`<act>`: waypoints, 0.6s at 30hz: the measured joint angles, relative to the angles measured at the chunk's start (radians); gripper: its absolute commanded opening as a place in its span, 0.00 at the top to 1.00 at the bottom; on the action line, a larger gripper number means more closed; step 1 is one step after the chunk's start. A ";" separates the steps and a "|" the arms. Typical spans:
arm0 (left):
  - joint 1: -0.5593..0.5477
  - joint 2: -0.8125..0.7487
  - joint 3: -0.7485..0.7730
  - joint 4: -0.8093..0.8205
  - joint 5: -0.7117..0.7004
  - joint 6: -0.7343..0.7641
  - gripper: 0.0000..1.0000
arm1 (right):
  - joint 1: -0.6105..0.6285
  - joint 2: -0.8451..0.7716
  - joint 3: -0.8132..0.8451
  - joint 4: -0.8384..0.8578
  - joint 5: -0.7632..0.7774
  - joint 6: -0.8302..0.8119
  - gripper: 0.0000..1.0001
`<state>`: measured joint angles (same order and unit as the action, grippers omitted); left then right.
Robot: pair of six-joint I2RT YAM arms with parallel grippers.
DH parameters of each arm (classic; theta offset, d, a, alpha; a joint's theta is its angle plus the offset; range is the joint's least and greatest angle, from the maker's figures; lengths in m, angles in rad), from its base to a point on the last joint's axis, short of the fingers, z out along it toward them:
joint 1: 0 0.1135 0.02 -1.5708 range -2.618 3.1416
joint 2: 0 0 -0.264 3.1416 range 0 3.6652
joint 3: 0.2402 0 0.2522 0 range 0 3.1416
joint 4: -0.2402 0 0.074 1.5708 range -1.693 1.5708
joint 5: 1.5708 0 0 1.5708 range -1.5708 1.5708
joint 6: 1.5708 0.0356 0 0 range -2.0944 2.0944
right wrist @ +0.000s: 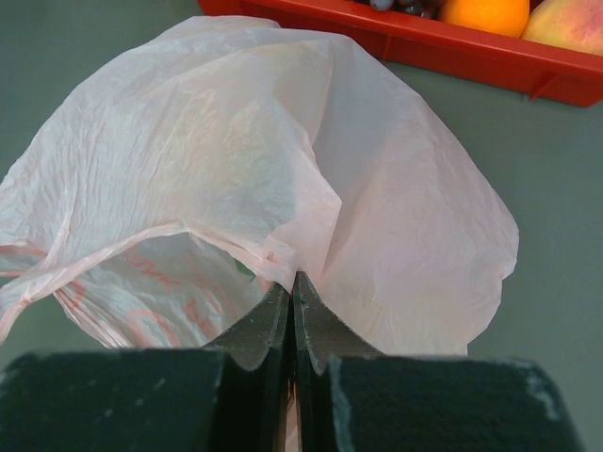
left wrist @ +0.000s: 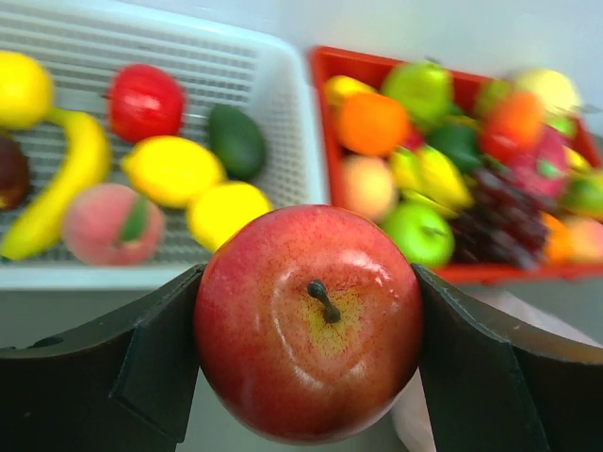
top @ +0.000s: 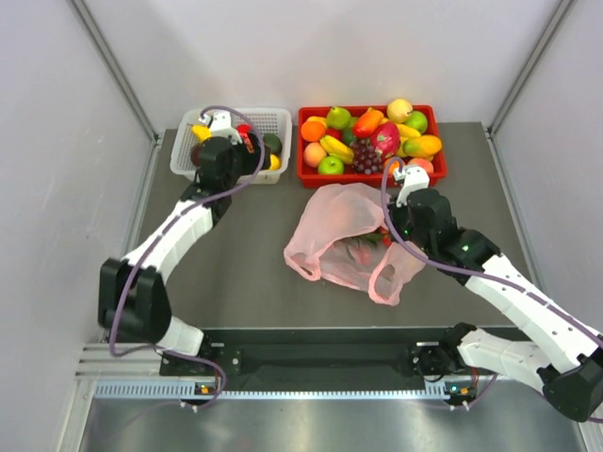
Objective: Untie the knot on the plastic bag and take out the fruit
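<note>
The pink plastic bag (top: 334,218) lies mid-table with its mouth held open and its two handle loops apart; the knot is out of view. My right gripper (top: 391,229) is shut on the bag's rim (right wrist: 283,254), with thin plastic pinched between its fingertips (right wrist: 294,282). Some fruit (top: 363,250) shows dimly through the plastic inside the bag. My left gripper (top: 224,141) hangs at the near edge of the white basket (top: 184,143), its jaws closed on a red apple (left wrist: 308,320) held stem-up.
The white basket (left wrist: 283,85) holds a banana, lemons, a peach, an avocado and a red fruit. To its right stands a red tray (top: 367,181) heaped with fruit; its edge (right wrist: 452,52) is just beyond the bag. Grey walls border the table.
</note>
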<state>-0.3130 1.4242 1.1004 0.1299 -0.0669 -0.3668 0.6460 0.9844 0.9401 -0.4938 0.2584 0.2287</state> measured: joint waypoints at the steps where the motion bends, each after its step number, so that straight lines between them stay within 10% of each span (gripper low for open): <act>1: 0.027 0.055 0.036 0.004 -0.002 0.003 1.00 | 0.000 -0.003 0.000 0.000 -0.002 0.000 1.00; 9: 0.192 0.388 0.266 0.022 -0.056 -0.021 0.93 | 0.000 -0.019 0.000 0.001 -0.026 0.001 1.00; 16: 0.257 0.592 0.377 0.027 -0.075 -0.047 0.42 | 0.000 -0.019 0.000 0.001 -0.046 0.000 1.00; 18: 0.272 0.632 0.406 0.027 -0.078 -0.050 0.10 | 0.000 -0.019 0.000 0.000 -0.047 0.000 1.00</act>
<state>-0.0410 2.0563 1.5063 0.1570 -0.1452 -0.4171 0.6460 0.9657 0.9401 -0.4934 0.2111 0.2283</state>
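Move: The left hand, already holding the red apple, has the middle of the white basket about 18 cm ahead, 14 cm to its left and 22 cm below; the peach in it lies roughly 13 cm ahead and 13 cm left. The red crate's middle is some 18 cm ahead and 28 cm right. From the right hand, still pinching the bag's edge, the basket is about 32 cm ahead and 43 cm left, 18 cm lower. The left hand carries the apple some 15 cm forward, left and down over the white basket, fingers still closed round it. ##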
